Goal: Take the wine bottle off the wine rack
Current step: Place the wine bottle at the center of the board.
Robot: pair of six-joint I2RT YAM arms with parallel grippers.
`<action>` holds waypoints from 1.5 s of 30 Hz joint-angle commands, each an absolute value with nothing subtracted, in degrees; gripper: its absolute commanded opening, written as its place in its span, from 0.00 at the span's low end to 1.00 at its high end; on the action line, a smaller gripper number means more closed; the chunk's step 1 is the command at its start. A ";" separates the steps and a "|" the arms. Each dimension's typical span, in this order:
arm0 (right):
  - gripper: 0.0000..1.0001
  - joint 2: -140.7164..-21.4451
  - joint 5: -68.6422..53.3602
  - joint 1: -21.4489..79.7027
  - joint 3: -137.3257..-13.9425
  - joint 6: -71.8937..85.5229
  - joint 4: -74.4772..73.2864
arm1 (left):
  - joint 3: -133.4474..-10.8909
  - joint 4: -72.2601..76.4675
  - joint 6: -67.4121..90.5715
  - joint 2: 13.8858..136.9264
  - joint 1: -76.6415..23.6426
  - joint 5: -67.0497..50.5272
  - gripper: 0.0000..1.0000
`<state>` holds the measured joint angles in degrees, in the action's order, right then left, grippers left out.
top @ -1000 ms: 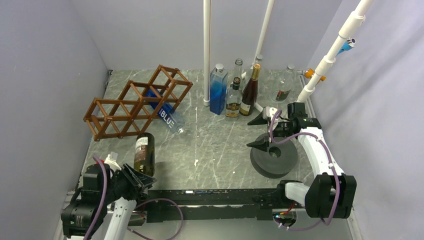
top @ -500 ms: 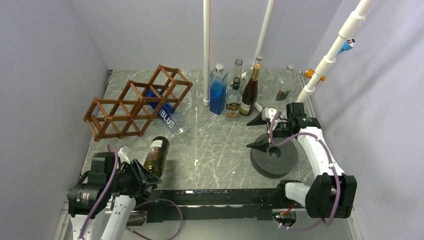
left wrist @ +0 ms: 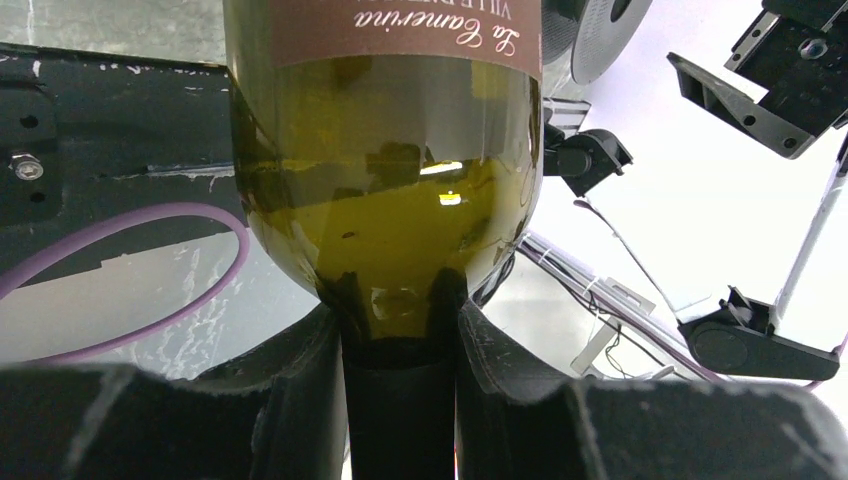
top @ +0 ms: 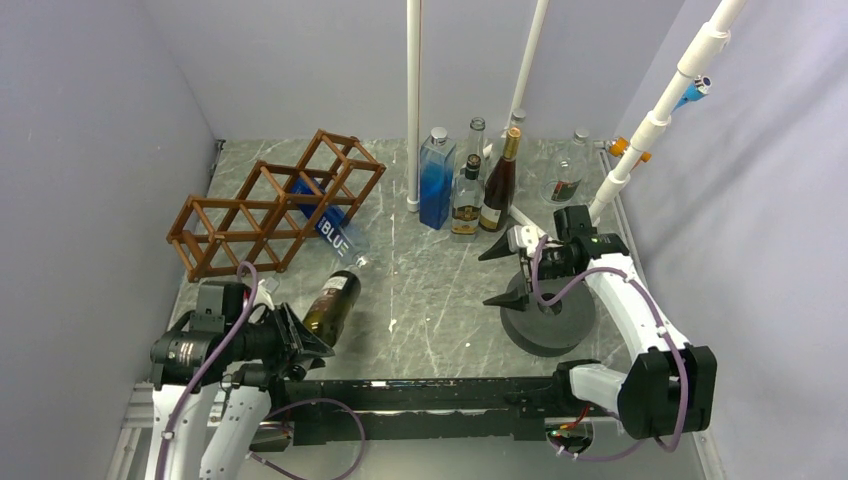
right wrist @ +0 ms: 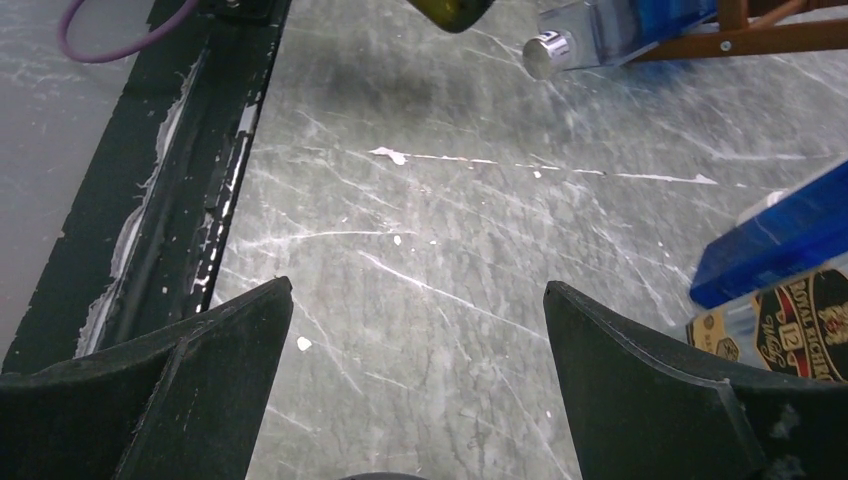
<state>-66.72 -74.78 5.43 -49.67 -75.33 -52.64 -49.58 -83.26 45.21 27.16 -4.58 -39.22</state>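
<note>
The wine bottle (top: 333, 300) is olive-green glass with a brown label. It hangs clear of the wine rack (top: 270, 205), tilted over the front-left of the table. My left gripper (top: 300, 340) is shut on its dark neck. In the left wrist view the bottle's shoulder (left wrist: 385, 200) fills the frame above the left gripper (left wrist: 398, 320). The brown wooden rack stands at the back left with a blue bottle (top: 330, 228) lying in one cell. My right gripper (top: 487, 278) is open and empty at the right; in its own view the right gripper (right wrist: 418, 290) frames bare table.
Several bottles (top: 467, 195) stand at the back centre beside a white pole (top: 413, 100). A black round disc (top: 548, 310) lies under my right gripper. A black rail (top: 420, 395) runs along the near edge. The blue bottle's cap (right wrist: 550, 52) juts from the rack.
My left arm has swung the wine bottle rightward and tipped it toward the table's middle. The right gripper has shifted slightly left, still open.
</note>
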 commanded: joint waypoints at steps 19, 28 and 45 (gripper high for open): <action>1.00 -65.39 -73.80 13.86 -50.66 -78.72 -51.94 | -60.34 -59.45 53.86 53.85 -35.70 -33.72 0.00; 0.99 -63.60 -73.99 16.79 -49.04 -78.94 -49.62 | -76.80 -62.44 44.86 77.08 -41.95 -39.73 0.00; 0.99 -56.77 -62.08 24.49 -40.30 -53.51 -19.36 | -89.85 -66.42 37.46 93.33 -45.50 -50.08 0.00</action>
<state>-57.63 -64.69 22.98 -40.82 -57.76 -26.24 -85.69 -66.92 40.51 93.49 -44.88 -43.66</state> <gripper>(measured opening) 0.991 0.388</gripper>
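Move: The left hand holds the wine bottle by its neck; the open right gripper, where the bottle is being taken, is about 30 cm to its right, 12 cm ahead and near its height. The blue bottle lying in the rack is some 28 cm ahead, 2 cm left. From the right hand, the bottle's middle is roughly 27 cm left, 8 cm back and a few centimetres lower; the gold-label bottle stands 19 cm ahead, 3 cm left, and the grey disk 12 cm right, 2 cm back. Rightward and somewhat forward, the left hand sweeps the wine bottle about 18 cm towards the right gripper, turning it some 45 degrees clockwise so that its base leads, and keeping its grip on the neck. The right hand eases about 5 cm left to meet it, backing a little and then coming partly forward again, fingers still wide open around the bottle's body. ##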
